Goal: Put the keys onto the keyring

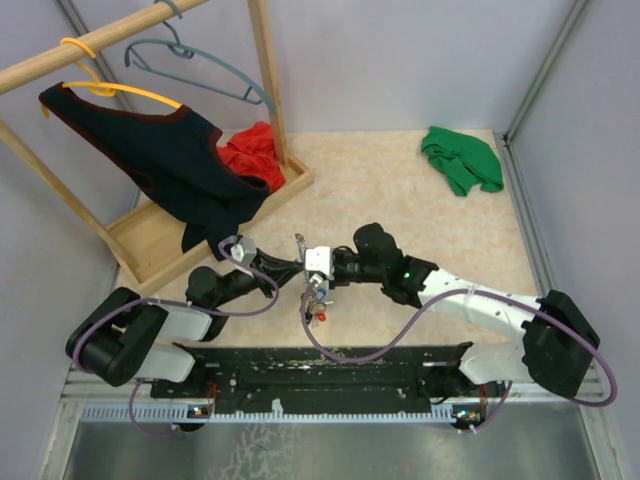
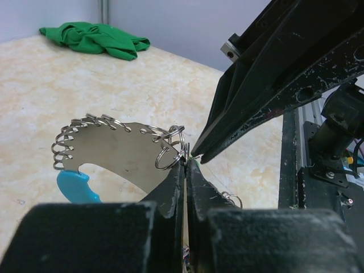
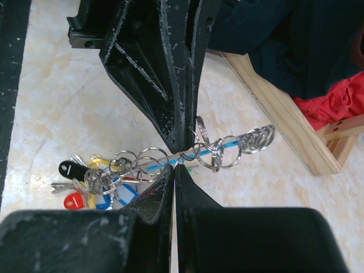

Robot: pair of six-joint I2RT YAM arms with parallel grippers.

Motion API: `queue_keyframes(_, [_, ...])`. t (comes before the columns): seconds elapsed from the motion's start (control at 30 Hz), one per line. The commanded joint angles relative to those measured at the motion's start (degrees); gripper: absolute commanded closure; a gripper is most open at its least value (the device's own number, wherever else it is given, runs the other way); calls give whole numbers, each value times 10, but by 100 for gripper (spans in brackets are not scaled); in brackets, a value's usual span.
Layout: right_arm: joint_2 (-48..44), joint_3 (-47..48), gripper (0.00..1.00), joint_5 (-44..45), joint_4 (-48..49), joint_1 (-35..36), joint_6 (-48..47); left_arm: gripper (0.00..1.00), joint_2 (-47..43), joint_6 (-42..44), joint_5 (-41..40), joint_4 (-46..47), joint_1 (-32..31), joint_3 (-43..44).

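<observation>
The keyring point(image 2: 116, 151) point(image 1: 316, 298) is a curved silvery plate strung with small split rings, with a light-blue grip point(image 2: 77, 187). It hangs above the table between both arms. My left gripper point(image 2: 187, 160) is shut on it at one of the rings point(image 2: 169, 153). My right gripper point(image 3: 175, 165) is shut tip to tip against the left one point(image 3: 183, 142), and a sliver of a green key point(image 3: 189, 169) shows at its fingertips. Black, yellow, red and blue tags point(image 3: 91, 190) dangle from the keyring's low end. In the top view the two grippers meet at mid-table point(image 1: 310, 276).
A wooden clothes rack base point(image 1: 150, 245) stands at the back left with a dark garment point(image 1: 170, 160) and a red cloth point(image 1: 255, 155) on it. A green cloth point(image 1: 460, 160) lies at the back right. The black mounting rail point(image 1: 330, 362) runs along the near edge.
</observation>
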Motion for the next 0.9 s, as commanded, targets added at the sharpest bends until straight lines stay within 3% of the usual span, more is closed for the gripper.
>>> queue_keyframes(0.0, [-23, -4, 100, 26, -8, 10, 6, 95, 19, -38, -37, 139, -3, -10])
queue_keyframes(0.27, [-28, 39, 100, 29, -57, -3, -18, 75, 14, -20, -28, 119, -3, -35])
queue_keyframes(0.5, [-15, 64, 100, 14, -91, -5, -34, 65, -36, 54, 16, 7, -3, -33])
queue_keyframes(0.67, [-7, 74, 100, 8, -101, -7, -42, 61, -63, 155, 67, -130, -5, 5])
queue_keyframes(0.87, [-4, 84, 100, 8, -112, -7, -46, 59, -51, 190, 119, -168, -6, 28])
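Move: The keyring, its metal plate with rings along one edge, is at the left fingertips, its middle about 1 cm to their right and 2 cm below, level fore and aft. The green-tagged key is roughly 1 cm back, 2 cm right and 1 cm below; the bunch of coloured keys hangs some 6 cm back, 1 cm right and 5 cm down. From the right hand, the keyring's middle lies straight below by about 2 cm. Left fingers open off a keyring ring, easing 2 cm back and down; right keeps its grip, shifting right. ##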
